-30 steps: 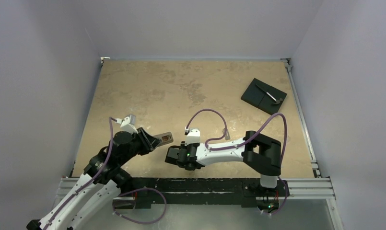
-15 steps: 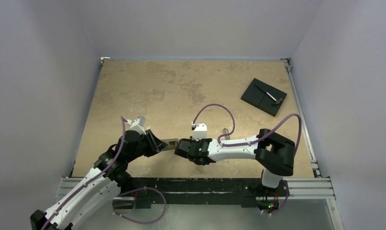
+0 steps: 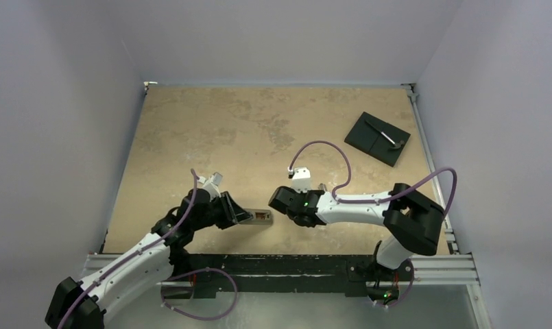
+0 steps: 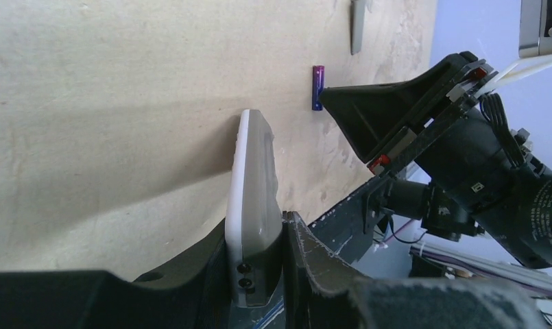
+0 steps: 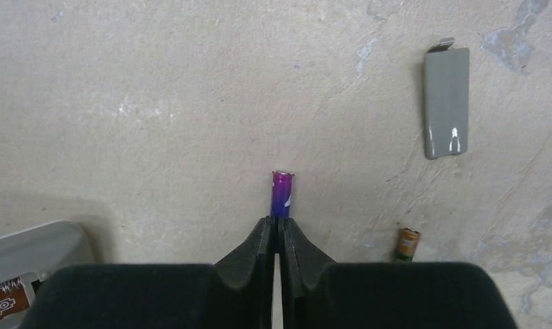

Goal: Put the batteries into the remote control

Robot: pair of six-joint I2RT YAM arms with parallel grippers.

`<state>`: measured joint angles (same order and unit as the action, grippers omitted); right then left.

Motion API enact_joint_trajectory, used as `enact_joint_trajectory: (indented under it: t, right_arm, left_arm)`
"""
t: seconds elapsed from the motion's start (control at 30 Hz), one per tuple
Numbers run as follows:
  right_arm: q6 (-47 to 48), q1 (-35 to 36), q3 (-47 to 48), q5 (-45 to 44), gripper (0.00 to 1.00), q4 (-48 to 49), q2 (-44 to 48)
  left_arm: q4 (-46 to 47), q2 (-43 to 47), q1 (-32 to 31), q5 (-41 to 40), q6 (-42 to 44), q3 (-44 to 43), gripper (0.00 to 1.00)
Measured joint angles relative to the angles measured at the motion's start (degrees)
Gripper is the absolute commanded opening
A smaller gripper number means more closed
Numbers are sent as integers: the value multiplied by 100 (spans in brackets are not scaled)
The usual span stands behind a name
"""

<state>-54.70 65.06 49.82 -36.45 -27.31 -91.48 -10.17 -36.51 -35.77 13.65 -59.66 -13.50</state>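
The remote control [image 4: 256,199], white face and grey back, is held above the table, with my left gripper [image 4: 259,274] shut on its near end. From above the remote control [image 3: 260,217] pokes right out of the left gripper [image 3: 240,215]. One purple battery [image 5: 282,194] lies on the table, and my right gripper [image 5: 280,221] is pinched on its near end. The left wrist view shows this battery [image 4: 318,88] at the right gripper's tips. A second battery [image 5: 407,244], gold and green, lies to the right. The right gripper [image 3: 278,201] sits just right of the remote.
The grey cover strip [image 5: 446,103] lies on the table beyond the second battery, and the cover strip [image 4: 357,24] also shows in the left wrist view. A black square plate [image 3: 377,137] with a small tool sits at the far right. The table's front rail [image 3: 280,264] runs close behind both grippers.
My left arm has swung right and brought the remote down towards the table. My right arm has shifted right, and its jaws have closed onto the purple battery.
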Motion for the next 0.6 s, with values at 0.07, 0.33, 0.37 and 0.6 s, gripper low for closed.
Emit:
enact_joint_trajectory:
  t: [0.07,0.33,0.37,0.6]
  right_arm:
    - [173,-44,-72,15,15,9,83]
    - [577,-63,-144,116,25,116,291]
    - [603,-74,-146,127,27,127,313]
    - [721,-146,-232,160,36,120,734]
  left_arm:
    - [455,-133,0,168,-129,190,0]
    - [1985,-734,0,564,-573,728,0]
    - [2153,-822,0,592,-599,765,0]
    - [2997,-1261,0,699,-748,966,0]
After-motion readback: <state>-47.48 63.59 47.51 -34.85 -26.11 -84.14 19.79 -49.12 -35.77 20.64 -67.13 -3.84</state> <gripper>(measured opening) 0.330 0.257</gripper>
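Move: At the right hand the purple battery lies on the table at the nearly shut fingertips, its middle about 2 cm ahead and 2 cm below. The brown battery is some 6 cm right and 1 cm back, the grey cover about 8 cm ahead and 8 cm right. The held remote's middle hangs roughly 11 cm left, 3 cm back and 3 cm higher. From the left hand, the purple battery lies about 7 cm ahead, 14 cm right, 6 cm down. The right fingers let go of the near end of the purple battery, opening from almost shut to about a third; the hand stays nearly in place, then lifts about 2.5 cm straight up off it, quickest at the end. Meanwhile the left hand, still gripping the remote, eases about 2.5 cm right and 1 cm down towards that battery, its fingers levelling some 10 degrees. ##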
